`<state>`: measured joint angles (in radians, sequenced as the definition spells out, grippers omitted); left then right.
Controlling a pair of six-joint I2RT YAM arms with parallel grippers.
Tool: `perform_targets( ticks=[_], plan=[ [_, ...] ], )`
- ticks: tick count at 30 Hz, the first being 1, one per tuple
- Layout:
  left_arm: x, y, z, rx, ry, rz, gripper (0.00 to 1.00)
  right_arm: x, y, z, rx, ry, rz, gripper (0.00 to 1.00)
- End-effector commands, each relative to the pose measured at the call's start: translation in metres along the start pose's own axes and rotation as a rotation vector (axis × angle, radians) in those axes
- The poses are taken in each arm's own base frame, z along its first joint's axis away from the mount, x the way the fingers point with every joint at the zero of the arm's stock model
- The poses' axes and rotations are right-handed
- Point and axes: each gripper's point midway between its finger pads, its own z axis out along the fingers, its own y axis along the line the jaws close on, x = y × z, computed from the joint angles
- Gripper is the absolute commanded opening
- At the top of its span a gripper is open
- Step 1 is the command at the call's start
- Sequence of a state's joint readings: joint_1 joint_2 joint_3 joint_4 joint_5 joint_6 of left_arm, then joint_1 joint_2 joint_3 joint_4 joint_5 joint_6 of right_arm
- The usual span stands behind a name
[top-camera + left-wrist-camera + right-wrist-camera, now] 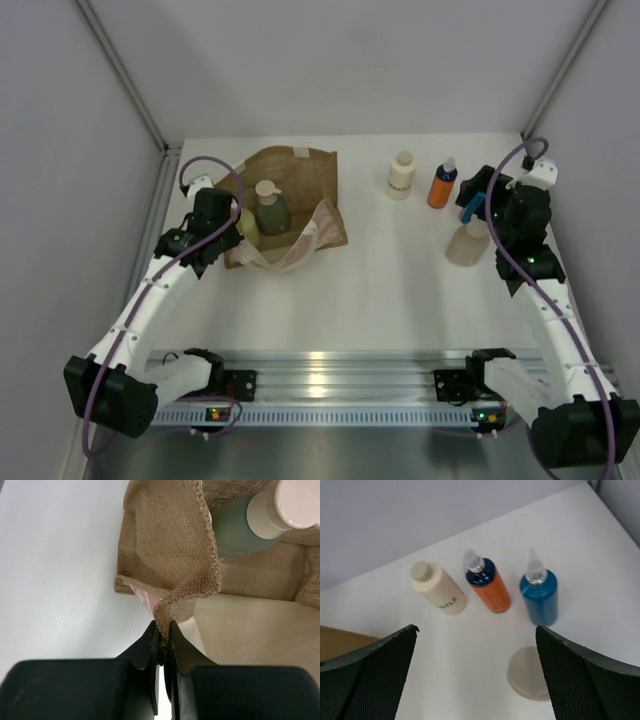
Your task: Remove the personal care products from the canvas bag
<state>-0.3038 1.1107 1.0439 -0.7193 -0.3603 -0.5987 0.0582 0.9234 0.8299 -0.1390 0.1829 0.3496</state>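
Observation:
The canvas bag (300,175) lies at the back left, its mouth toward the arms. My left gripper (228,232) is shut on the bag's woven rim (164,630) and holds that edge up. Inside the bag I see a grey-green bottle (240,530) with a white cap and, in the top view, a yellow-green bottle (248,228) beside it. At the back right stand a cream bottle (439,588), an orange bottle (489,586) and a blue bottle (539,595). A beige bottle (530,672) stands free just under my right gripper (476,640), which is open and holds nothing.
The bag's cream handles (300,245) drape over its near side. The table's right edge (555,240) runs close behind my right arm. A metal rail (330,375) spans the near edge.

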Motion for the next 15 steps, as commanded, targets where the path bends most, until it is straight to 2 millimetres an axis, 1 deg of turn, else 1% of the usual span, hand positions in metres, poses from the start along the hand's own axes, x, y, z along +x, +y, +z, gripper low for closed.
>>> perform_targets(
  ticks=[1,2,3,4,5,6,7,8,9,10,11,12,13,14,15],
  plan=[
    [0.011,-0.001,-0.004,0.006,0.05,0.028,0.0,-0.029,0.061,-0.019,-0.22,0.006,0.139,0.99],
    [0.011,0.0,-0.004,0.004,0.049,0.025,0.0,-0.032,0.099,-0.032,-0.318,0.022,0.133,0.99],
    [0.012,0.001,-0.003,0.001,0.049,0.019,0.0,-0.027,0.111,-0.027,-0.303,0.036,0.12,1.0],
    [0.013,0.001,-0.003,0.0,0.05,0.016,0.0,-0.022,0.131,-0.032,-0.337,0.052,0.097,1.0],
    [0.013,0.001,-0.004,0.0,0.05,0.012,0.0,-0.035,0.155,-0.04,-0.383,0.04,0.094,0.99],
    [0.014,0.001,-0.004,0.002,0.052,0.001,0.0,-0.008,0.19,-0.044,-0.43,0.113,0.046,1.0],
    [0.016,0.002,-0.004,0.002,0.055,-0.004,0.0,-0.002,0.211,-0.049,-0.458,0.135,0.02,1.0],
    [0.016,0.003,-0.004,-0.003,0.057,-0.013,0.0,-0.012,0.251,-0.072,-0.546,0.128,0.002,1.0],
    [0.018,0.003,-0.004,-0.004,0.058,-0.027,0.0,0.014,0.265,-0.059,-0.496,0.175,-0.075,0.99],
    [0.017,0.004,-0.005,-0.007,0.054,-0.04,0.0,0.02,0.281,-0.063,-0.518,0.181,-0.142,0.99],
    [0.019,0.007,-0.006,-0.021,0.061,-0.047,0.0,0.005,0.315,-0.081,-0.585,0.156,-0.153,0.99],
    [0.019,0.009,-0.007,-0.032,0.06,-0.067,0.0,0.03,0.334,-0.071,-0.593,0.184,-0.244,1.0],
    [0.019,0.011,-0.007,-0.045,0.057,-0.071,0.0,0.014,0.356,-0.08,-0.639,0.155,-0.247,0.99],
    [0.019,0.014,-0.008,-0.061,0.06,-0.083,0.0,0.041,0.377,-0.076,-0.667,0.189,-0.301,1.0],
    [0.017,0.016,-0.008,-0.073,0.055,-0.088,0.0,0.048,0.393,-0.079,-0.73,0.2,-0.338,0.99]
  ],
)
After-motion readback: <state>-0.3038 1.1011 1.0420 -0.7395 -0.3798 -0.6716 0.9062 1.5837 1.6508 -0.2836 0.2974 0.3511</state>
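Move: The dark green bottle in the canvas bag stands about 45 cm left of the right hand, 7 farther out and 17 below; the pale green bottle is some 5 cm left of it and 3 nearer. The bottle just set down stands right under the hand, 2 cm to its right; the white bottle is 17 cm ahead and 14 left. From the left hand the dark green bottle lies 12 cm ahead, 6 right, 10 below. Open right hand sweeps some 35 cm left to the bag, rising, turning counter-clockwise; left keeps pinching its rim. ##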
